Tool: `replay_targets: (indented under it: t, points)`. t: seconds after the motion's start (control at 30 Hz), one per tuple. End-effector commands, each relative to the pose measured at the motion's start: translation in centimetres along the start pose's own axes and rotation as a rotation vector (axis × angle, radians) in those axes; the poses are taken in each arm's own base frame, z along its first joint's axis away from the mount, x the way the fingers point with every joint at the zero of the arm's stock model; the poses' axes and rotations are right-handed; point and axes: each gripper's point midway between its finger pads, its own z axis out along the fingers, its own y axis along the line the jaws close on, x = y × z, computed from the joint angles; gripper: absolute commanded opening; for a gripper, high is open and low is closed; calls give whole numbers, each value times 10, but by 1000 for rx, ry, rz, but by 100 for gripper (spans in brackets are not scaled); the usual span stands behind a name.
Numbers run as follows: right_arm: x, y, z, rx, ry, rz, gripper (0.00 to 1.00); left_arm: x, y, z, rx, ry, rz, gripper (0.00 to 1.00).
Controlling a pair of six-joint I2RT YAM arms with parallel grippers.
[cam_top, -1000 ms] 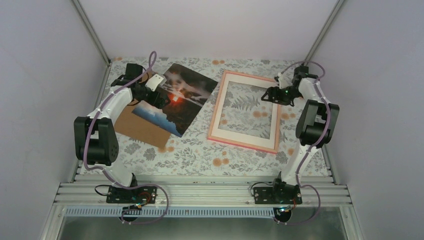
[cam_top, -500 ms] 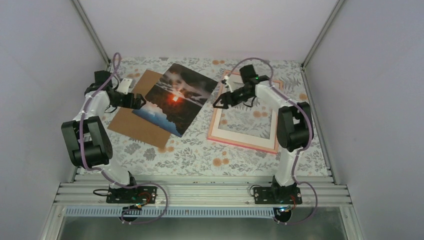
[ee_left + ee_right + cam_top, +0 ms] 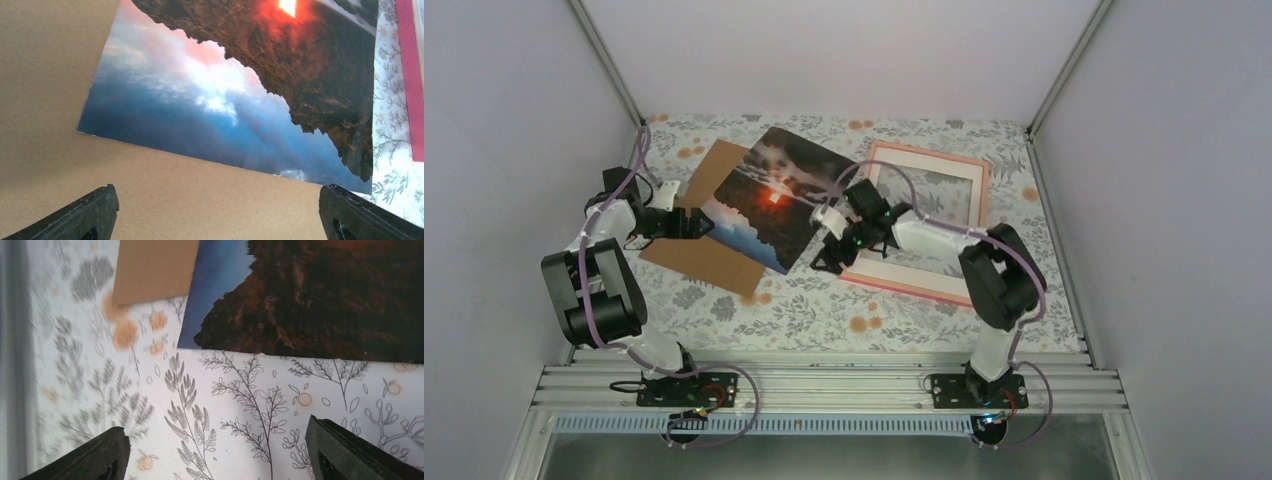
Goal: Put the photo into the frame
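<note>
The photo (image 3: 769, 200), a dark sunset print, lies face up with its left part on the brown board (image 3: 709, 255). In the left wrist view the photo (image 3: 225, 90) fills the upper field above my left gripper (image 3: 220, 220), whose jaws stand wide open over the bare board, holding nothing. My left gripper (image 3: 704, 224) hovers at the photo's left edge. The pink frame (image 3: 934, 153) lies flat to the right. My right gripper (image 3: 826, 262) is open, low over the tablecloth between frame and photo. From the right wrist, the photo's corner (image 3: 325, 300) shows just ahead of the right gripper (image 3: 215, 455).
A white card mat (image 3: 904, 275) sits inside the frame. The brown board (image 3: 50, 100) sticks out left of and below the photo; its corner (image 3: 155, 270) shows in the right wrist view. Flowered tablecloth (image 3: 824, 310) covers the table, with walls on three sides.
My right arm has swung left from the frame's far right side to the photo's near right corner, its jaws widening. My left arm has drawn back off the photo toward the board's left side.
</note>
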Motion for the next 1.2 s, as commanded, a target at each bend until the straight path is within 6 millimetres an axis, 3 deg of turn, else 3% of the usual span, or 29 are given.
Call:
replay_targets:
  t: [0.0, 0.2, 0.43, 0.6, 0.73, 0.97, 1.1, 1.17]
  points:
    - [-38, 11, -11, 284, -170, -459, 87, 0, -12, -10, 2, -26, 98, 100]
    - [-21, 34, 19, 497, -176, -854, 84, -1, -14, -13, 1, -42, 100, 100]
    - [-8, 29, 50, 658, -126, -1142, 78, -7, -19, -21, -6, -71, 117, 100]
    - [-1, 13, 68, 740, -84, -1253, 71, -10, -19, -26, -31, -88, 132, 100]
    - [-1, 9, 84, 748, -82, -1328, 58, -11, -19, -27, -34, -93, 137, 100]
    - [-12, 1, 109, 764, -94, -1401, 51, -15, -20, -28, -26, -106, 129, 100]
    - [-16, 0, 115, 754, -101, -1396, 35, -19, -22, -31, -27, -115, 136, 100]
    - [-19, 0, 113, 756, -106, -1384, 18, -21, -22, -33, -31, -123, 143, 100]
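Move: The photo lies flat with its middle about 14 cm ahead, 12 cm left and 6 cm below the right hand; its near corner is roughly 9 cm left of that hand and 3 cm back. The brown backing board sticks out under it, centred 10 cm ahead and 20 cm left, while the frame's middle is 9 cm ahead and 21 cm right. From the left hand, the photo's middle is about 17 cm right, 5 cm ahead, 7 cm below. The photo's near right edge, close to its corner, is taken by the right hand, which backs off about 5 cm while drifting left, then sinks and comes forward and left under the edge. Its wrist rolls some 85 degrees to lie low with jaws stacked, and the fingers close from wide to about a third, lower one beneath the edge, upper one above. The open left hand rises 3 cm. ##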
